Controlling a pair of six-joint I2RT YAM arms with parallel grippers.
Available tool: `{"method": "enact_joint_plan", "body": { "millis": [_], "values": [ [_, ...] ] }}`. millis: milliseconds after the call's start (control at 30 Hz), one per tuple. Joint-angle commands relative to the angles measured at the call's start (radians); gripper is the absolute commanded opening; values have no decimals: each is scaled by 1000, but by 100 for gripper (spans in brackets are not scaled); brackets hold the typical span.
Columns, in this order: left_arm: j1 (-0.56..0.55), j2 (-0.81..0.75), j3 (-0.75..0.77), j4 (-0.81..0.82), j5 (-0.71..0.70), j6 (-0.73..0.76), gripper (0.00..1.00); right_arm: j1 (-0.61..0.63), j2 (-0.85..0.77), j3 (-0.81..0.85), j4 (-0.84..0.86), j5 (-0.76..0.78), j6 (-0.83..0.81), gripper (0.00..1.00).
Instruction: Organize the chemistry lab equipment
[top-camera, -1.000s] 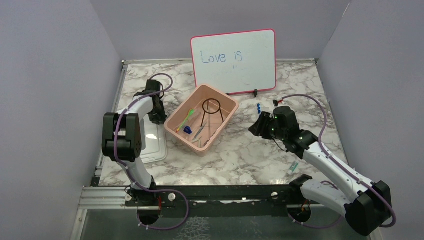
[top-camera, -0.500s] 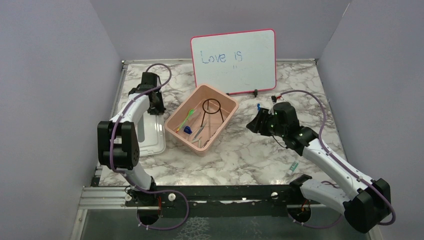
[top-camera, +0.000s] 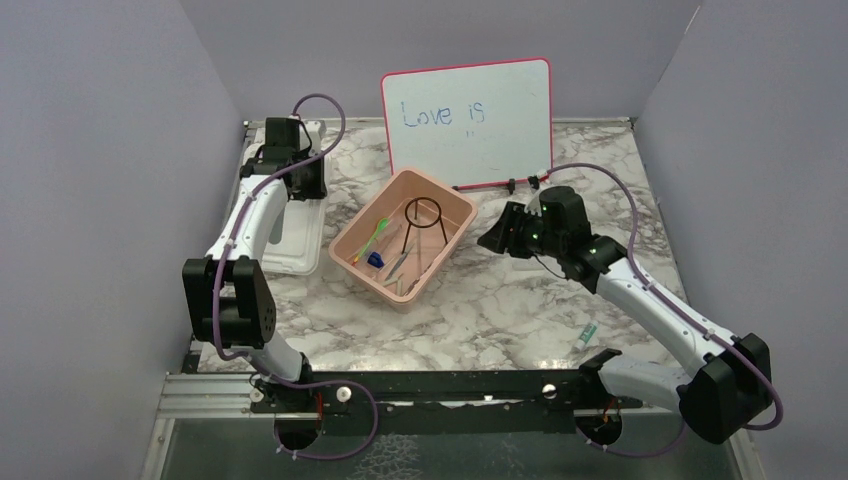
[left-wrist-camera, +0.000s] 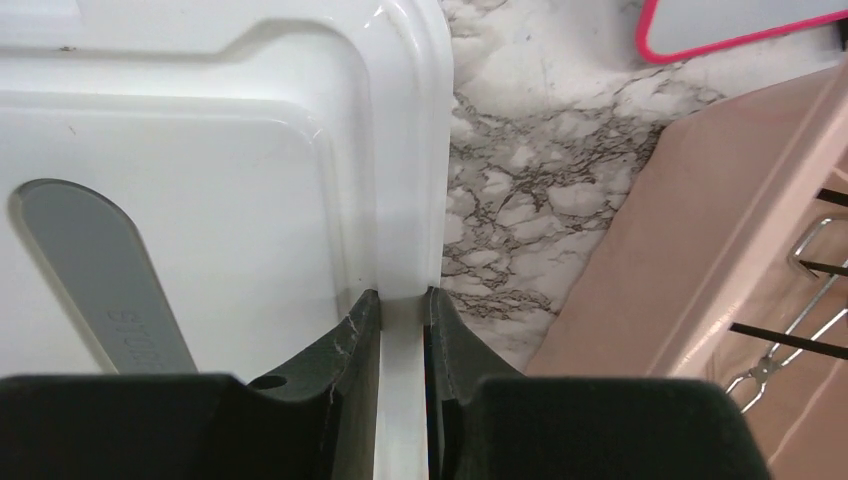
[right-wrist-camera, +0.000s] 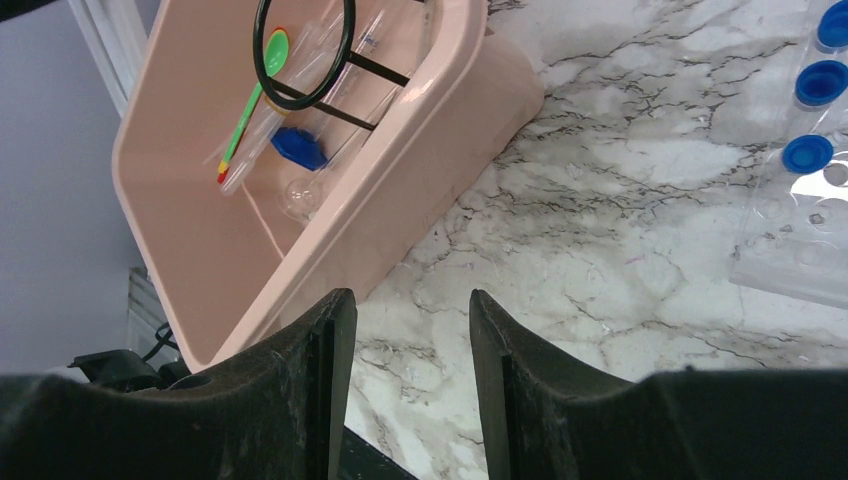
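Observation:
The pink tub (top-camera: 345, 251) (right-wrist-camera: 330, 250) stands mid-table and holds a black wire ring tripod (top-camera: 423, 216) (right-wrist-camera: 300, 50), a green-handled tool (top-camera: 372, 238) (right-wrist-camera: 255, 90), thin metal tongs (top-camera: 405, 262) and a blue-capped clear tube (right-wrist-camera: 298, 145). More blue-capped tubes (right-wrist-camera: 808, 152) stand in a clear rack to the tub's right. My left gripper (top-camera: 291, 180) (left-wrist-camera: 403, 300) is shut on the rim of the white lid (top-camera: 298, 240) (left-wrist-camera: 200, 200), left of the tub. Just right of the tub, my right gripper (top-camera: 495, 236) (right-wrist-camera: 412, 300) hovers open over bare marble, holding nothing.
A pink-framed whiteboard (top-camera: 467, 120) leans against the back wall behind the tub. A green-capped marker (top-camera: 588, 333) lies near the front right. Walls close in the left, right and back edges of the marble table (top-camera: 480, 310).
My left gripper has carried the white lid from the front left toward the back-left corner. My right gripper has moved left and back, closer to the tub, still open.

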Motion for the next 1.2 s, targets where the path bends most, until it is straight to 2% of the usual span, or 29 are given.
{"method": "enact_joint_plan", "body": {
  "millis": [0,200,433,600,733,967,1167],
  "values": [
    [54,-2,110,-26,175,136,0,7,32,41,60,-58,15,50],
    [59,-29,178,-49,330,126,0,30,49,68,61,-41,25,50],
    [40,-125,197,-74,380,58,0,46,39,84,63,-31,39,50],
    [-26,-184,225,-139,311,37,0,51,31,87,68,-32,48,50],
    [-149,-203,264,-198,198,24,0,52,24,82,69,-26,54,50],
    [-371,-182,299,-252,58,-35,0,51,-18,71,46,57,52,50],
    [-473,-126,287,-259,22,-73,0,51,-46,55,20,125,79,50]
  ]
}}
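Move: The pink bin that the lid is headed for has its middle roughly 17 cm to the left hand's right, 6 cm back and 10 cm lower. The ring stand inside it is some 21 cm right, 3 cm back and 9 cm below that hand; the whiteboard stands about 31 cm right, 9 cm ahead and slightly lower. From the right hand, the bin lies some 18 cm left, 7 cm ahead and 13 cm down. The white lid, still pinched by its right rim and already off the table, is raised about 13 cm by the left hand with a brief forward start, then swept some 17 cm right and 8 cm back over the bin, turning nearly 30 degrees clockwise with the fingers lifting slightly. The half-open, empty right hand rises about 4 cm beside the bin. ##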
